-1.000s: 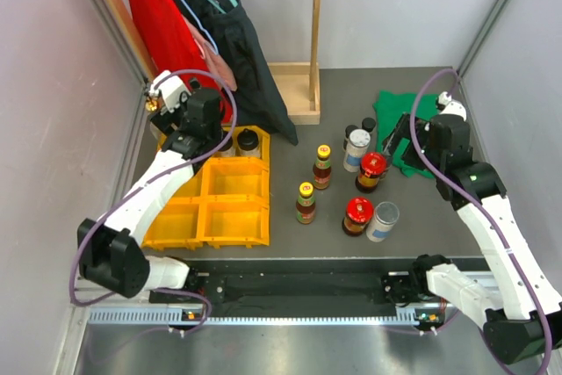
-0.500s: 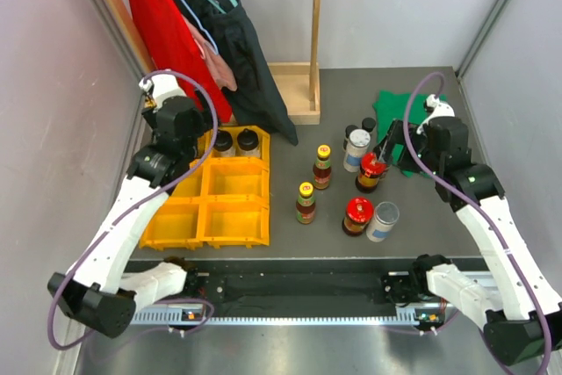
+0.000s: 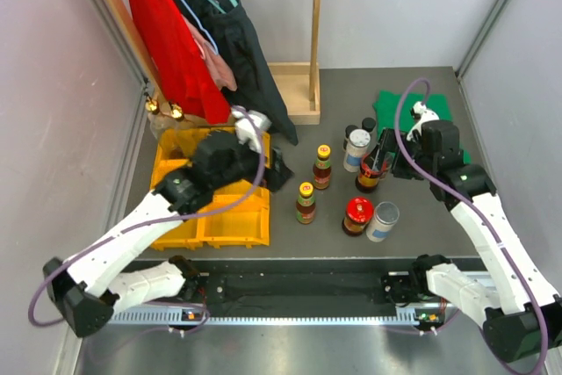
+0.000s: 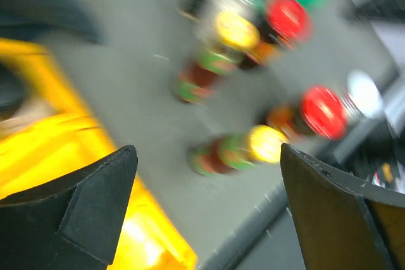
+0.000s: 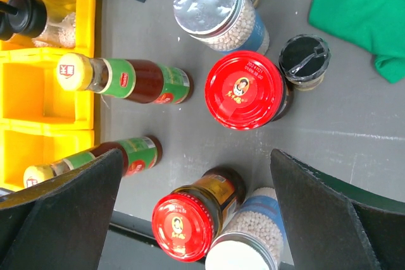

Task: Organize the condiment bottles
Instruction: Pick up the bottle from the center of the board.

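Observation:
Condiment bottles stand grouped right of the yellow tray (image 3: 230, 226): two yellow-capped sauce bottles (image 3: 322, 164) (image 3: 306, 202), two red-lidded jars (image 3: 357, 215), and silver-lidded canisters (image 3: 383, 220) (image 3: 356, 148). My left gripper (image 3: 279, 169) hangs open over the tray's right edge, nothing between its fingers. The blurred left wrist view shows a yellow-capped bottle (image 4: 221, 153) below the left gripper (image 4: 205, 156). My right gripper (image 3: 376, 157) is open above the group. In the right wrist view one red-lidded jar (image 5: 247, 90) stands ahead of the right gripper (image 5: 196, 156) and another (image 5: 190, 219) stands between its fingers, untouched.
A green cloth (image 3: 413, 120) lies behind the right gripper. Two small black-capped jars (image 3: 360, 127) stand behind the group. Gold-topped bottles (image 3: 165, 110) stand at the tray's far left corner. Clothes (image 3: 202, 50) hang from a wooden rack (image 3: 312, 59) at the back. A black-capped jar (image 5: 38, 20) stands in the tray.
My left arm swung from the tray's far left corner across the tray to its right edge, towards the bottles. The right gripper moved slightly left over the bottle group. Both stayed open.

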`<action>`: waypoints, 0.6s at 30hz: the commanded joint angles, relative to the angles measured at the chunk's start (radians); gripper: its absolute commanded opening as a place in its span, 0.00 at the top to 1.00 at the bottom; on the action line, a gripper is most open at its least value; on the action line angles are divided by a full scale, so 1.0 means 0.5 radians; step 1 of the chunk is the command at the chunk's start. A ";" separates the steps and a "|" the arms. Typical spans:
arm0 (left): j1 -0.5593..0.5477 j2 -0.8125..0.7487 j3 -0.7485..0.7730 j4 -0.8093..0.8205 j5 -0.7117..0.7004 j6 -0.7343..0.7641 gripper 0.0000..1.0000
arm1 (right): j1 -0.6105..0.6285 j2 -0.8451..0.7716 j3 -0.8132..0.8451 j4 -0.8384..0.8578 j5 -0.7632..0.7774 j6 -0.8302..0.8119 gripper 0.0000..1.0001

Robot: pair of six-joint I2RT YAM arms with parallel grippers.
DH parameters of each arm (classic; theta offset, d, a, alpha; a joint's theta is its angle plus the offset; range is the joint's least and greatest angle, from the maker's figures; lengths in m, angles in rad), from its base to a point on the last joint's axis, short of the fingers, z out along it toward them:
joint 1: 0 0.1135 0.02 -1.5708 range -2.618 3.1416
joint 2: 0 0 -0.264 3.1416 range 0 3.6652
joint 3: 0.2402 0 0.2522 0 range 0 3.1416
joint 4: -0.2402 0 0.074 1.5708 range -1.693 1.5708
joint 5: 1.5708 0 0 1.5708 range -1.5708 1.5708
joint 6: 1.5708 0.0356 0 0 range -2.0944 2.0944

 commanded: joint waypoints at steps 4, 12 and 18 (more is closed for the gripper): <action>-0.421 0.205 0.078 0.302 -0.141 0.166 0.01 | -0.029 -0.141 -0.001 0.123 -0.010 0.019 0.01; -0.501 0.233 -0.062 0.394 -0.301 0.145 0.01 | -0.029 -0.163 -0.078 0.126 0.026 0.151 0.01; -0.562 0.275 -0.188 0.606 -0.294 0.044 0.01 | -0.026 -0.166 0.069 -0.069 0.137 0.117 0.01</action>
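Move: The nearer yellow-capped bottle stands about 9 cm to the left hand's right, 3 cm back and some 18 cm below. The other yellow-capped bottle is roughly 10 cm farther out than that bottle and 5 cm to its right; the nearer red-lidded jar is about 12 cm to the nearer bottle's right and 2 cm back. From the right hand the nearer bottle lies some 18 cm left, 3 cm back, 14 cm below. The open left hand slows towards the nearer yellow-capped bottle, about 7 cm right and some 4 cm down. ##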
